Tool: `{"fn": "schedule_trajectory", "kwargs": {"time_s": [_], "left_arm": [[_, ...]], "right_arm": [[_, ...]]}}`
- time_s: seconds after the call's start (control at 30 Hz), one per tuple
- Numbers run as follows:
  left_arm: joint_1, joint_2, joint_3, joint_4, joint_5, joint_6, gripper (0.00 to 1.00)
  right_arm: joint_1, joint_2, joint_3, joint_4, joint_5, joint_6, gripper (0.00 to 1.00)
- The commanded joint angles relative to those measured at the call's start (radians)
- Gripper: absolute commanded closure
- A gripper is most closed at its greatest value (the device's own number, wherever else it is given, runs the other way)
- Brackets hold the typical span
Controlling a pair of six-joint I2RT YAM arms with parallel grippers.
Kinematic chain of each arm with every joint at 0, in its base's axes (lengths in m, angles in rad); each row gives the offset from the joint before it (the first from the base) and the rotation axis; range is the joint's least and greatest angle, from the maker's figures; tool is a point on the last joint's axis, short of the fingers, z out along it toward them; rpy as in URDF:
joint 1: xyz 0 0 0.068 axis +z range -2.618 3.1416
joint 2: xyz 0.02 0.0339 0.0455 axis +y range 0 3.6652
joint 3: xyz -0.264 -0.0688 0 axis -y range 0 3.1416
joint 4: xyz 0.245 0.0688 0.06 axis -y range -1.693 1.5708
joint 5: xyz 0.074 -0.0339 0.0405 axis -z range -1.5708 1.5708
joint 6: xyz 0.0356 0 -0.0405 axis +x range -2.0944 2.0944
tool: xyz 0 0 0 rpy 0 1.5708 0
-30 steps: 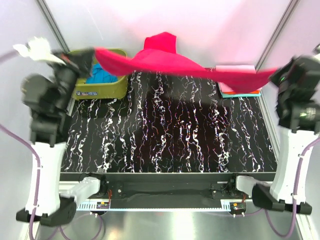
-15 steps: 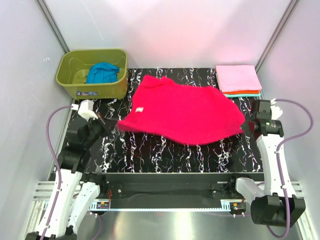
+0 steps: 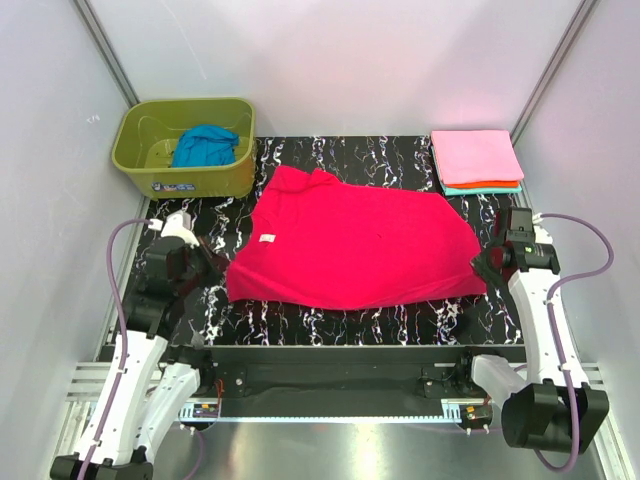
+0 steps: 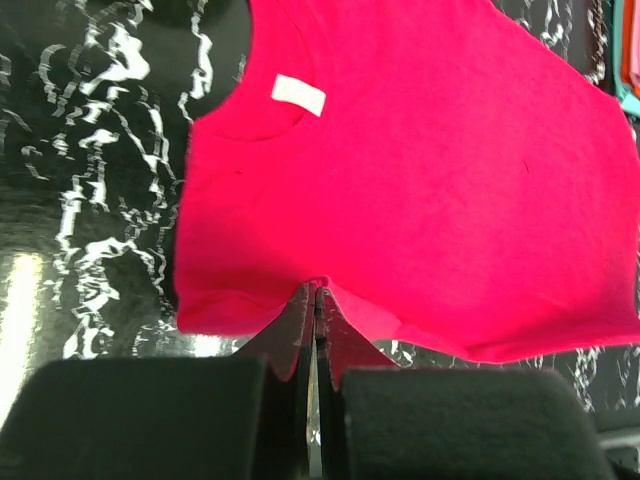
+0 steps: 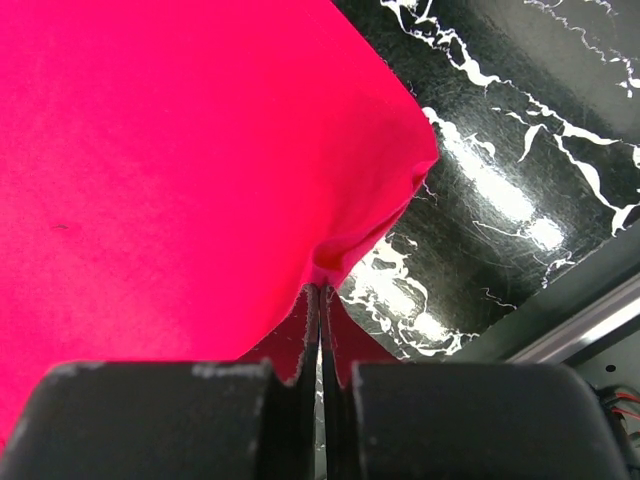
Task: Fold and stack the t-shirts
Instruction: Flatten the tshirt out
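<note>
The crimson-red t-shirt (image 3: 350,250) lies spread over the middle of the black marbled table, collar and white label toward the left. My left gripper (image 3: 222,272) is shut on its near-left edge; in the left wrist view the cloth (image 4: 400,170) is pinched at the fingertips (image 4: 318,292). My right gripper (image 3: 482,268) is shut on the shirt's near-right corner (image 5: 380,200), nipped at the fingertips (image 5: 320,290). A folded stack with a light pink t-shirt (image 3: 475,156) on top, and orange and teal edges below, sits at the back right. A blue t-shirt (image 3: 205,146) lies crumpled in the tub.
The olive-green plastic tub (image 3: 185,175) stands at the back left corner. Metal frame posts rise at both back corners, with white walls around. The table's near edge (image 3: 340,352) runs just in front of the shirt.
A second ago both arms held the red shirt stretched high in the air. They came down and toward the near edge, and the shirt now lies flat on the table.
</note>
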Motion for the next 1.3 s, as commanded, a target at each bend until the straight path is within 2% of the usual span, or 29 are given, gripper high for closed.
{"fn": "schedule_trajectory", "kwargs": {"time_s": [0.0,0.1,0.17,0.2,0.37,0.4,0.57,0.73,0.9,1.07,1.27], "left_arm": [[0.0,-0.002,0.102,0.005,-0.08,-0.013,1.0],[-0.002,0.038,0.2,0.005,-0.149,-0.013,1.0],[-0.002,0.067,0.315,0.005,-0.146,0.001,1.0],[-0.002,0.094,0.36,0.004,-0.145,0.009,1.0],[0.0,0.124,0.667,0.004,-0.151,0.035,1.0],[0.0,0.125,0.747,-0.006,-0.169,0.035,1.0],[0.001,0.13,0.967,-0.015,-0.188,0.027,1.0],[0.0,0.165,1.19,-0.029,-0.126,0.013,1.0],[0.0,0.19,1.23,-0.029,-0.128,-0.019,1.0],[0.0,0.282,1.161,0.034,-0.097,-0.033,1.0],[0.0,0.459,1.104,0.243,-0.12,0.042,1.0]], "right_arm": [[-0.003,-0.004,0.107,0.01,0.043,0.004,1.0],[-0.003,0.037,0.256,0.037,0.026,-0.036,1.0],[-0.003,0.063,0.359,0.037,-0.009,-0.05,1.0],[-0.003,0.073,0.463,0.03,-0.005,-0.053,1.0],[-0.003,0.067,0.79,-0.111,0.07,-0.11,1.0],[-0.003,0.048,0.819,-0.119,0.067,-0.119,1.0],[-0.003,-0.035,1.029,-0.188,0.037,-0.136,1.0],[-0.003,-0.039,1.16,-0.271,-0.017,-0.137,1.0],[-0.003,-0.007,1.241,-0.277,0.007,-0.162,1.0],[-0.003,0.169,1.298,-0.257,0.007,-0.17,1.0],[-0.003,0.273,1.176,-0.055,0.058,-0.157,1.0]]}}
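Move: The t-shirt lies spread on the table between my hands, my fingers already shut on its near left and near right corners. Its middle is about 30 cm to my left hand's right, 4 cm ahead and 6 below; from my right hand about 29 cm left, 6 ahead, 4 below. The green bin stands some 25 cm ahead of my left hand and 11 left of it, the folded stack about 27 cm ahead of my right hand, 3 right and slightly below. I keep both pinches on the t-shirt and fling it up fast, left hand about 45 cm, right hand about 40, swinging both hands back toward my bases on the upper half and tipping the fingers up nearly 60 degrees. From the top I whip both forward some 12 cm, sinking slightly and starting to tip the fingers back down. ##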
